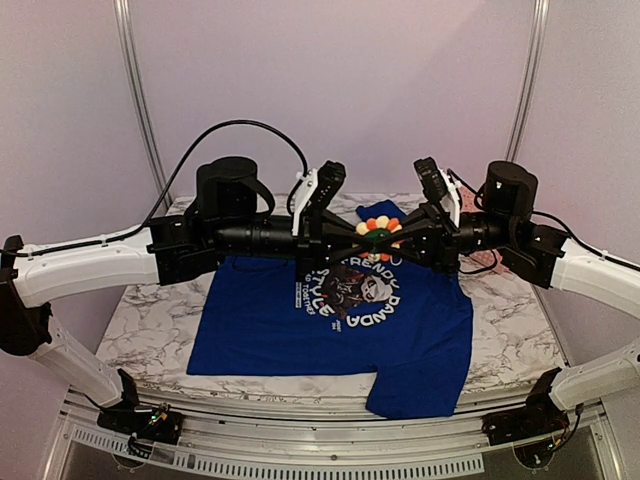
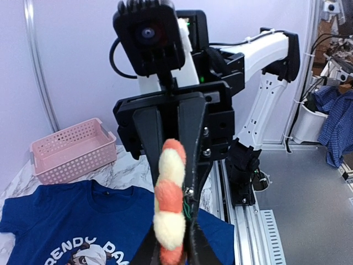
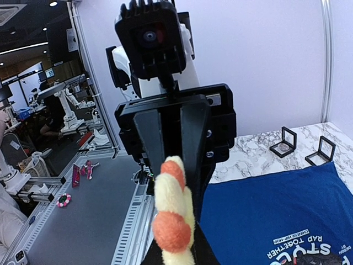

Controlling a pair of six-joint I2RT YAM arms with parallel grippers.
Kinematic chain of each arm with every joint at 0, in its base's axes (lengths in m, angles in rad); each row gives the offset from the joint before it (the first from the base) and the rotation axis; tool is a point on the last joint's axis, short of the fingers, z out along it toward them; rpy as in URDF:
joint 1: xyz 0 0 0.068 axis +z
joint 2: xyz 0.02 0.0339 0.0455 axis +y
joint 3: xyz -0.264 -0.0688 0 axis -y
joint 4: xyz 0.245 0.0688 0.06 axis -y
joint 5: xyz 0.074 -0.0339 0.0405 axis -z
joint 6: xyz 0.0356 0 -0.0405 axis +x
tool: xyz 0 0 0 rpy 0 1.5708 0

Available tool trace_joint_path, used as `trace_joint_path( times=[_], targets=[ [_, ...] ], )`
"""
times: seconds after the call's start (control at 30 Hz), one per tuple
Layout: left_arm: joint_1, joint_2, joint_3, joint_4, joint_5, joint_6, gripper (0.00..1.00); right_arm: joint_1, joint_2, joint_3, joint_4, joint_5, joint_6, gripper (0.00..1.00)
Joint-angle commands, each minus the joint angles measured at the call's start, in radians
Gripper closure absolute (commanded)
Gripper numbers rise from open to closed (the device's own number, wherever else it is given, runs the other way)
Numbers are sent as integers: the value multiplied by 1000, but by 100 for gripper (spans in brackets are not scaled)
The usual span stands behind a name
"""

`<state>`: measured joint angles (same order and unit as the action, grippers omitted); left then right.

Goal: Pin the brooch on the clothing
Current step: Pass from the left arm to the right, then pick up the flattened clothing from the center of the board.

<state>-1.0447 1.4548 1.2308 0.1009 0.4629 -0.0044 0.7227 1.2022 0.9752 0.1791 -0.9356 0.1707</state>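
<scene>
The brooch (image 1: 378, 228), a fuzzy flower of yellow and orange petals, hangs in the air above the chest print of the clothing (image 1: 300, 330), a blue panda T-shirt spread flat on the table. My left gripper (image 1: 364, 232) comes in from the left and is opening to let go of the brooch (image 2: 168, 204). From the right, my right gripper (image 1: 394, 234) meets it head-on, its fingers closed against the same brooch (image 3: 174, 210). Both wrist views show the brooch edge-on, with the other gripper straight behind it. The clothing (image 2: 55, 215) (image 3: 276, 210) lies below.
The table (image 1: 160, 320) is marbled white. A pink basket (image 2: 71, 149) stands at its back right, two small black square boxes (image 3: 284, 142) at the back left. One sleeve of the shirt hangs over the near table edge.
</scene>
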Motion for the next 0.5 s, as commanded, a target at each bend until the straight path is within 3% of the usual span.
trace_joint_path(
  times=[0.0, 0.03, 0.1, 0.27, 0.47],
  targets=[
    [-1, -9, -41, 14, -85, 44, 60, -55, 22, 12, -78, 166, 84, 100],
    [3, -13, -51, 11, -115, 71, 42, -78, 27, 2, -80, 188, 107, 100],
    [13, -20, -80, 0, -191, 130, 30, -129, 37, -21, -82, 232, 174, 100],
    [68, 8, -189, -60, -281, 313, 29, -226, 112, -68, -85, 302, 318, 100],
    [131, 104, -324, -184, -358, 571, 33, -292, 244, -124, -19, 262, 415, 100]
  ],
)
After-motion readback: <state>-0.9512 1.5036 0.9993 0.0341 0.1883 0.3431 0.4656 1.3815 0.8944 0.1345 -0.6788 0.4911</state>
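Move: The brooch is pinched between my hands: its middle lies about 2 cm right of my left hand point and 2 cm left of my right. From my right hand the shirt's panda print is some 20 cm ahead, 2 cm left and 35 cm below; the pink basket is about 48 cm ahead and 38 cm right. From my left hand the print is some 20 cm ahead, 2 cm right and 35 cm below. I open my left fingers wide, let go of the brooch and sink that hand about 15 cm towards the shirt, drifting forward and a little left while its fingertips dip. My right hand keeps its pinch on the brooch and carries it about 15 cm forward, then increasingly down as well and somewhat right, swinging some 30 degrees clockwise and rolling about as much. ##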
